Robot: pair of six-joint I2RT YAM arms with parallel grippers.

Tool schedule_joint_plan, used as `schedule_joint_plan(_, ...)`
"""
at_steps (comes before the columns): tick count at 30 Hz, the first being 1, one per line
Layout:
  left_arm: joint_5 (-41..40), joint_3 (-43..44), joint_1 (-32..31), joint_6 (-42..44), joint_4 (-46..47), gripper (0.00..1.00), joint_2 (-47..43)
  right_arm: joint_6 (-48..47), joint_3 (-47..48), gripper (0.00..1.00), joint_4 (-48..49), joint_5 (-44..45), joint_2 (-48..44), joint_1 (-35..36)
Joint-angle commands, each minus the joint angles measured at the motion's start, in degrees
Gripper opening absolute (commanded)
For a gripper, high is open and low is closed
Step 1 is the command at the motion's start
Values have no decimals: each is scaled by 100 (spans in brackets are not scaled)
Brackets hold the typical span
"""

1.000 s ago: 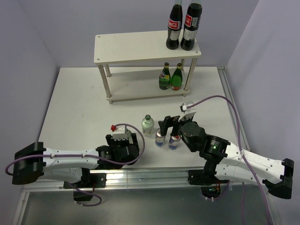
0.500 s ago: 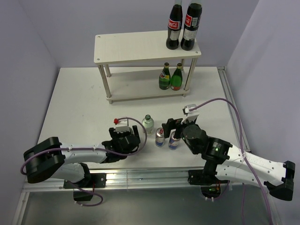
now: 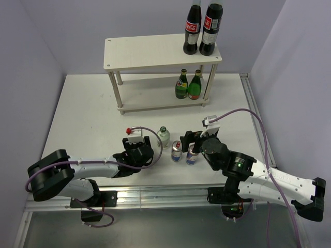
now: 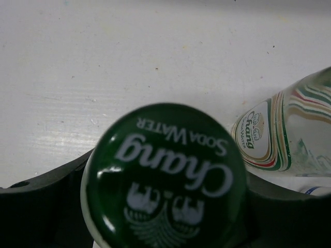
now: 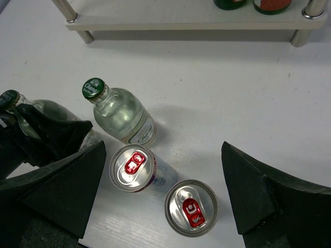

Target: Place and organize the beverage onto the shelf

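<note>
Two clear green-capped bottles stand on the table. One (image 3: 163, 135) (image 5: 121, 111) (image 4: 284, 134) stands free. My left gripper (image 3: 140, 149) (image 4: 163, 206) is shut on the other, whose cap (image 4: 163, 175) (image 5: 9, 98) fills the left wrist view. Two slim cans (image 3: 177, 151) (image 3: 192, 154) stand side by side under my right gripper (image 3: 189, 138) (image 5: 163, 191), which is open above them, one can (image 5: 133, 168) near its left finger, the other (image 5: 191, 206) central. Two dark green glass bottles (image 3: 181, 85) (image 3: 195, 85) stand on the shelf's (image 3: 155, 51) lower tier, at the right end.
Two tall cola bottles (image 3: 192, 28) (image 3: 211, 26) stand on the shelf's top board at its right end. The shelf's lower board (image 3: 150, 98) (image 5: 181, 18) is bare on the left. A raised edge (image 3: 256, 119) runs down the table's right side.
My left gripper has moved forward and right to the nearer clear bottle and closed its jaws round it. The right gripper has drifted slightly and stays open over the cans.
</note>
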Motion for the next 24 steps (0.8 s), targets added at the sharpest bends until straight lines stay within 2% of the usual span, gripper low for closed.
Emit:
schedule_joint_plan(1,41,378,191,386,248,0,20,-42,-13,100,86,131,-51,36)
schedule_joint_plan(9,629,1291,1157,1703,688,0,-16,-51,-31,99,86,166,-209,36)
schedule_joint_plan(13,1016,2029,1641,2109,794,0,213,-42,-57,99,95,149,-218,45)
schedule_joint_plan(24,1702,3830,2766,2724,987,0,1750,-42,-162,100,157,26,-270,36)
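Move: The left hand, already gripping one Chang soda bottle, has the free left end of the shelf's lower board some 28 cm ahead, 2 cm left and 4 cm lower; the left front post stands about 22 cm ahead, 8 cm left. The other soda bottle is 6 cm ahead and 9 cm right, the nearer green bottle 29 cm ahead, 18 cm right. From the right hand that board end lies roughly 27 cm ahead, 20 cm left, 16 cm below. Keeping its pinch on the soda bottle, the left hand eases forward almost level for the first few centimetres, then quickens and climbs, carrying the bottle off the table past the left side of the other soda bottle. In all it goes about 17 cm forward towards the lower board's left end and 10 cm up, the climb levelling off near the end while the wrist stays nearly as it was, its fingertips tipping up only some 5 degrees. ##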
